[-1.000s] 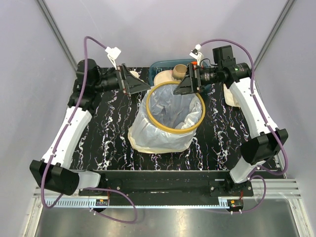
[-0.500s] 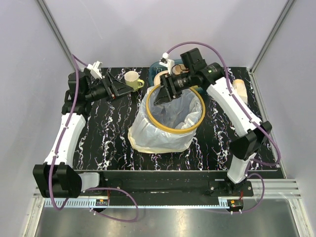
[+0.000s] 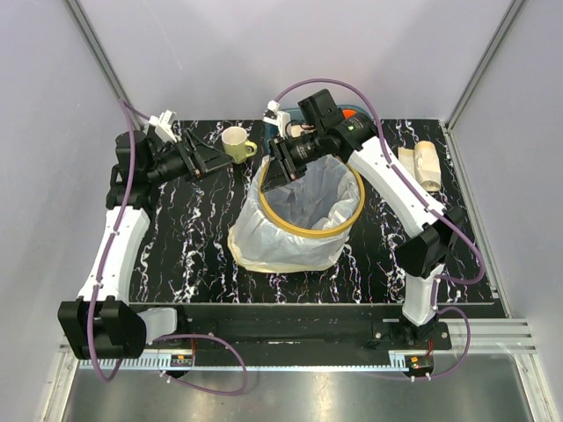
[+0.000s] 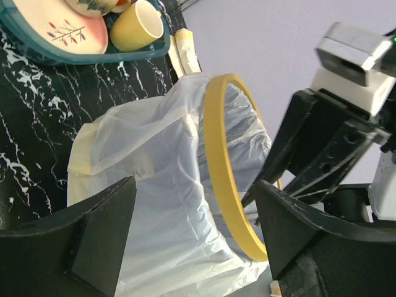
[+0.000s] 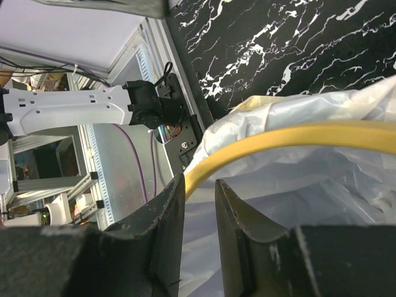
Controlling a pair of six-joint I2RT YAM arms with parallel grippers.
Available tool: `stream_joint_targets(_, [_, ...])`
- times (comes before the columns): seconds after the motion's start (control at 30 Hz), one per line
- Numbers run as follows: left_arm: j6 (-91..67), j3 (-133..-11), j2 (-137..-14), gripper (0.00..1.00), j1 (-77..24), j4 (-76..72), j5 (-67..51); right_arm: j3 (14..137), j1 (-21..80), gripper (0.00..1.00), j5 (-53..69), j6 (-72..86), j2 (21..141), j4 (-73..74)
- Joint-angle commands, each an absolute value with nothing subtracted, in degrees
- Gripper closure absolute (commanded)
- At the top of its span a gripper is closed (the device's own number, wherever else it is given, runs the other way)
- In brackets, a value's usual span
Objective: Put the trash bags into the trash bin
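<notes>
The trash bin point(image 3: 290, 224) stands mid-table, its yellow rim ring point(image 4: 219, 161) showing. A large translucent trash bag point(image 3: 264, 242) lines it and drapes down its outside point(image 4: 154, 185). A small pale bundle of bags point(image 3: 425, 163) lies at the far right of the table. My right gripper point(image 3: 273, 171) is at the bin's far-left rim. Its jaws are narrowed to a small gap, the ring point(image 5: 297, 145) running just past the fingertips point(image 5: 200, 179); I see nothing clamped. My left gripper point(image 3: 215, 161) hangs wide open left of the bin, the bagged bin beyond its tips point(image 4: 195, 182).
A pale yellow mug point(image 3: 236, 142) stands between the two grippers at the back. The teal dish basket point(image 4: 93, 59), holding a cream plate point(image 4: 65, 28) and a yellow mug point(image 4: 137, 25), sits behind the bin, mostly hidden by the right arm from above. Grey walls enclose the table.
The right arm swung left along the bin's far rim and its jaws narrowed. The left arm drew back to the left, uncovering the pale yellow mug.
</notes>
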State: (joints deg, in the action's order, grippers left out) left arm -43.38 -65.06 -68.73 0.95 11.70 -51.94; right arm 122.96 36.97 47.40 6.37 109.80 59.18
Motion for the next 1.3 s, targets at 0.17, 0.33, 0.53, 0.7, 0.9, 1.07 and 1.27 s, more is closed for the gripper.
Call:
stream_joint_targets(0.17, [-43.33, -61.44, -69.78, 0.33, 1.23, 13.71, -51.85, 127.09, 38.67, 0.66, 47.64, 6.77, 111.09, 57.75])
stream_joint_targets(0.33, [-42.98, -58.27, -69.35, 0.49, 0.27, 13.71, -52.65, 128.14, 39.28, 0.66, 47.72, 7.29, 112.32, 57.31])
stream_joint_targets(0.53, [-41.93, -56.87, -68.29, 0.51, -1.14, 13.80, -52.21, 127.36, 39.29, 0.64, 46.32, 6.24, 111.10, 58.53])
stream_joint_targets(0.7, [-41.66, -56.87, -68.73, 0.56, -4.30, 13.36, -51.95, 127.35, 39.64, 0.63, 46.58, 6.41, 111.18, 58.10])
stream_joint_targets(0.9, [-41.49, -57.04, -69.35, 0.63, -6.15, 13.36, -51.94, 129.99, 40.25, 0.64, 47.37, 6.94, 113.29, 57.83])
stream_joint_targets(1.07, [-41.13, -57.22, -69.96, 0.65, -6.33, 13.54, -51.86, 130.52, 40.34, 0.65, 47.63, 6.86, 113.47, 57.83])
stream_joint_targets(1.27, [-41.04, -57.48, -70.49, 0.65, -6.33, 13.62, -52.03, 129.29, 40.43, 0.64, 47.72, 7.03, 113.73, 57.83])
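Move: The trash bag's edge over the left side of the bin's yellow rim lies about 10 cm right of the left hand, some 3 cm back and 3 cm lower; the right fingers already straddle that rim, about 1 cm left of and below their hand point. From the left hand, the bin's opening centres some 19 cm right, 6 cm back and 4 cm lower. The mug stands about 20 cm ahead of it, in line, and 24 cm below. Lower the left gripper about 7 cm beside the bagged bin, tipping its fingers some 10 degrees further down and narrowing them to roughly a third open, then slide it right and back towards the bag just outside the rim. With the right hand keep the bag and rim between the fingers and draw them about 2.5 cm left, towards the left gripper. ##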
